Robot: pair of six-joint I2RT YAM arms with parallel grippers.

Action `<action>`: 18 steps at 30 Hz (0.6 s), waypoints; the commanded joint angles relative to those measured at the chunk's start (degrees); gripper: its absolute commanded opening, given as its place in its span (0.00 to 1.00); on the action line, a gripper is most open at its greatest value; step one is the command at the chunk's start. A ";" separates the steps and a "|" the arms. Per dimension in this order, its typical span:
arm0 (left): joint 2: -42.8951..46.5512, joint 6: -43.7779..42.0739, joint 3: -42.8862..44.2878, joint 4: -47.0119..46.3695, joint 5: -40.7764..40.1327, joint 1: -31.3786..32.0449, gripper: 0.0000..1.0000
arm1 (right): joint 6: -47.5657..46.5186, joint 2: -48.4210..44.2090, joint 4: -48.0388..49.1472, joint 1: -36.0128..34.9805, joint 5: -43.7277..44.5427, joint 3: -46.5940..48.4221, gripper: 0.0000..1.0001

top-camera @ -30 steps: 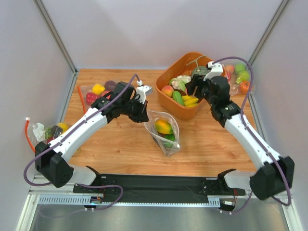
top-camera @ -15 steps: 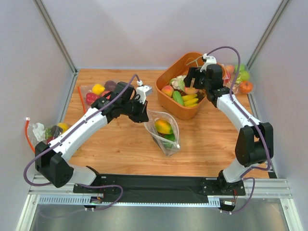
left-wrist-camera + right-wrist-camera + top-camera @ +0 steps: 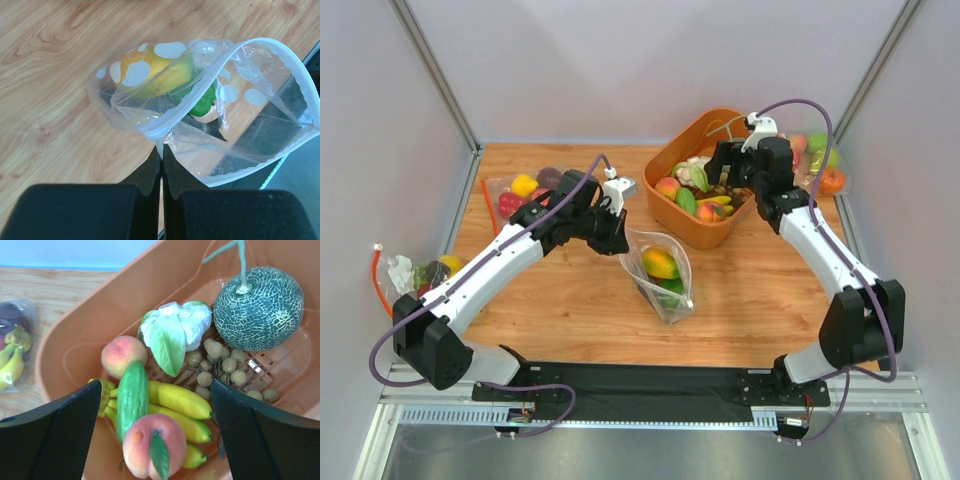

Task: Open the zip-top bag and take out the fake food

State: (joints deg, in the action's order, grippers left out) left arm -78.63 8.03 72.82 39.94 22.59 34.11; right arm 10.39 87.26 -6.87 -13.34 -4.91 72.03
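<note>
The polka-dot zip-top bag (image 3: pixel 665 275) stands open at mid-table. My left gripper (image 3: pixel 623 238) is shut on its top rim, and the left wrist view shows the fingers (image 3: pixel 150 170) pinching the white zip strip of the bag (image 3: pixel 240 135). Inside lie a yellow-orange mango (image 3: pixel 660 263) (image 3: pixel 150 75) and a dark green vegetable (image 3: pixel 670 288) (image 3: pixel 202 100). My right gripper (image 3: pixel 722 188) (image 3: pixel 155 387) hangs open and empty over the orange basket (image 3: pixel 665 212). A pink-orange peach (image 3: pixel 711 211) (image 3: pixel 150 445) with a green leaf lies free on the bananas between its fingers.
The basket (image 3: pixel 65 340) also holds a netted melon (image 3: pixel 260 307), bananas (image 3: pixel 185 402), a cucumber (image 3: pixel 131 395), a second peach (image 3: pixel 124 355) and small brown balls. Plain bags of fruit lie at the back left (image 3: pixel 525 188), back right (image 3: pixel 820 160) and far left (image 3: pixel 430 270).
My right gripper has opened wider over the basket. A peach now lies on the bananas where none lay before. The left gripper and bag have stayed still.
</note>
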 commanded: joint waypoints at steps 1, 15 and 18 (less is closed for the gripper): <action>1.02 -0.74 2.33 -0.13 0.44 0.17 0.00 | -1.95 -8.05 0.11 -2.91 -0.54 -1.62 0.91; 0.93 -0.74 2.33 -0.04 0.44 0.17 0.00 | -1.78 -20.29 -9.47 -24.61 -11.96 -8.48 0.87; 0.85 -0.74 2.24 -0.04 0.44 0.17 0.00 | -0.99 -21.17 -11.32 -27.61 -15.13 -9.01 0.86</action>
State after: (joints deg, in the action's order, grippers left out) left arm -78.63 7.99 72.82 39.99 22.57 34.11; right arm 9.56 68.40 -15.51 -38.89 -15.51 63.53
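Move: The mango in the open bag lies about 16 cm back from the right hand, 16 cm to its left and 18 cm below. In the same bag the green pepper sits 7 cm nearer the base than the mango and 3 cm to the right of it. The just-delivered peach lies in the basket about 5 cm back from the right hand and 4 cm to its left, 14 cm down. From the left hand, the mango is some 4 cm ahead, 9 cm right and 15 cm below. The left fingers keep the bag's rim pinched and stay put. The empty right hand leaves the basket and sweeps quickly back and left towards the mango, roughly 25 cm in all, first arching up 6 cm, then dipping about 3 cm as it nears the bag; on the way it swings about 35 degrees counter-clockwise, fingers still wide open. ##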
